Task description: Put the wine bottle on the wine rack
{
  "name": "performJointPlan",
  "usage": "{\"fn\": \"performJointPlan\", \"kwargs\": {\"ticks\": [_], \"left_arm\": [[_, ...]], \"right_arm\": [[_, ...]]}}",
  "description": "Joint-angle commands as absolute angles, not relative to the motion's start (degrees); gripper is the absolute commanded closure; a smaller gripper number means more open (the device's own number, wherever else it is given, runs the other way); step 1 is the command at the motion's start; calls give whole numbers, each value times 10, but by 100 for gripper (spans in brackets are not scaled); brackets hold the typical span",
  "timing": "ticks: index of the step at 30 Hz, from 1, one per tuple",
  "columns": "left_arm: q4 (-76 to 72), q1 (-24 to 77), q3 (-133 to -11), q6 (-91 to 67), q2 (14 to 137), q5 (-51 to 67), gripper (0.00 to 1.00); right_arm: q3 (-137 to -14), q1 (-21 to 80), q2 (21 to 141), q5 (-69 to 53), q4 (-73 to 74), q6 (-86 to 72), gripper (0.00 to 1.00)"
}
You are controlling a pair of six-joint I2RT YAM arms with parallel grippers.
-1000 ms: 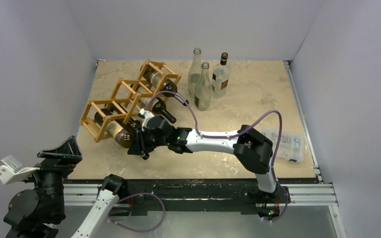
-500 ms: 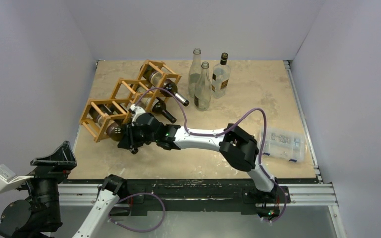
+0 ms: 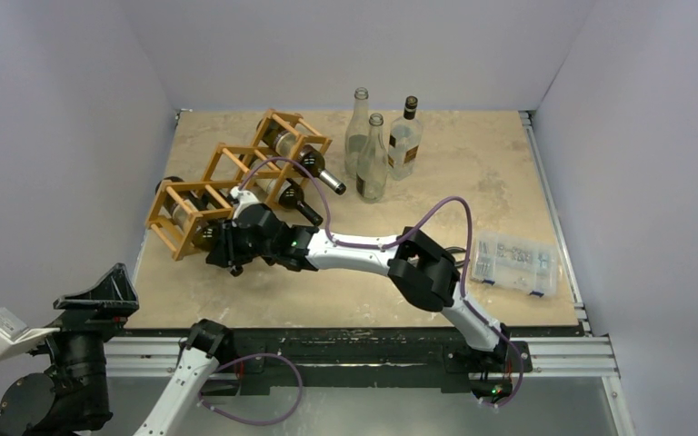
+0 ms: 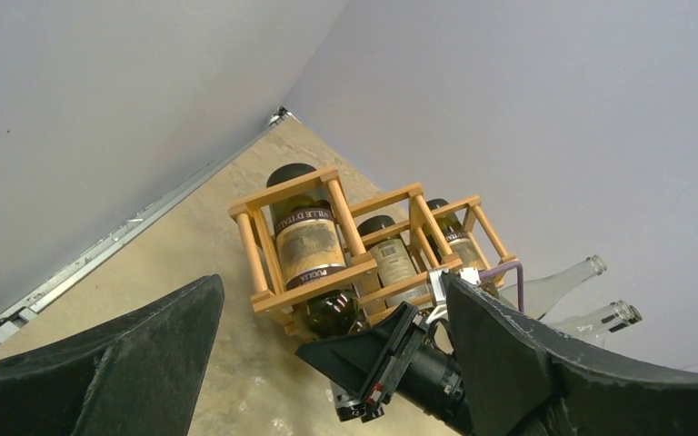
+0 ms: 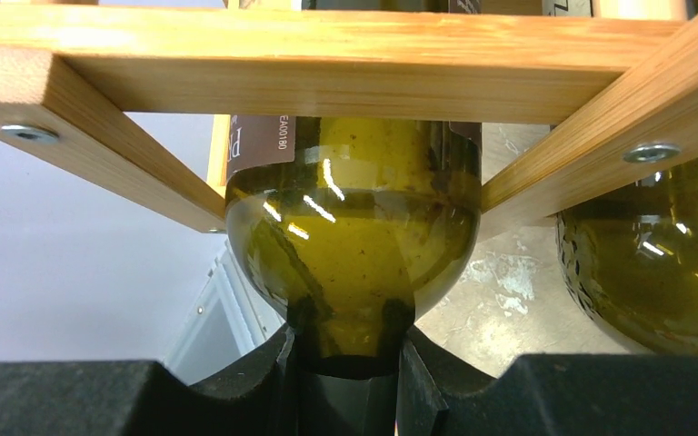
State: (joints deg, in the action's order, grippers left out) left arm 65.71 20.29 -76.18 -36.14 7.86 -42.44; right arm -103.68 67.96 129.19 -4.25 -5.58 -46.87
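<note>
The wine rack (image 3: 174, 193) stands at the table's left, a light wooden lattice (image 4: 314, 280). A dark green wine bottle (image 3: 195, 227) lies in its nearest cell, label up (image 4: 309, 245), its base poking out the far side. My right gripper (image 3: 227, 247) is shut on the bottle's neck just outside the cell. In the right wrist view the bottle's shoulder (image 5: 354, 218) fills the space under a rack bar (image 5: 327, 64), with the neck pinched in the right gripper (image 5: 350, 363). My left gripper (image 3: 50, 313) hangs open off the table's near left corner, empty (image 4: 332, 282).
Three more dark bottles (image 3: 304, 159) (image 3: 295, 202) lie in the rack's other cells; one shows beside the held bottle (image 5: 654, 254). Three clear bottles (image 3: 370, 145) stand upright at the back. A clear plastic box (image 3: 513, 262) lies at the right.
The right arm has pushed the bottle leftward, deeper into the rack's nearest cell. The left arm has moved a little toward the near side and to the left.
</note>
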Motion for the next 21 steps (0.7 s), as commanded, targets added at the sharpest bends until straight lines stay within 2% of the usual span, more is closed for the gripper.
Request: {"fn": "performJointPlan", "kwargs": {"ticks": [1, 6, 8, 16, 21], "left_arm": [[660, 202, -770, -341, 74, -433, 8], [661, 202, -767, -345, 73, -435, 8], [660, 202, -765, -348, 73, -434, 8], [658, 202, -760, -358, 80, -424, 8], [658, 202, -754, -365, 83, -421, 8]], "right_arm": [[-1078, 679, 1272, -25, -117, -458, 81], [-1061, 679, 1263, -19, -112, -455, 54], [-1057, 679, 1255, -21, -106, -453, 46], [-988, 679, 1200, -21, -96, -444, 32], [-927, 679, 1146, -20, -74, -429, 26]]}}
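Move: The right gripper still grips the wine bottle by its neck, with the bottle already in the rack's left bay; the bottle's middle lies about 6 cm ahead and 5 cm to the left, near hand height. The rack's middle is some 17 cm ahead and 4 cm right of this hand. The middle bay's bottle is about 16 cm ahead, 13 cm right and 3 cm lower. From the idle left hand, the wine bottle lies roughly 22 cm ahead, 8 cm right and 20 cm below. Let go of the bottle's neck: open the right gripper to about twice its present gap, so the fingers come free on both sides. As they part, lift the hand straight up about 1.5 cm, then keep rising to nearly 3 cm while drawing off some 2.5 cm to the right, away from the rack, the wrist hardly turning. ##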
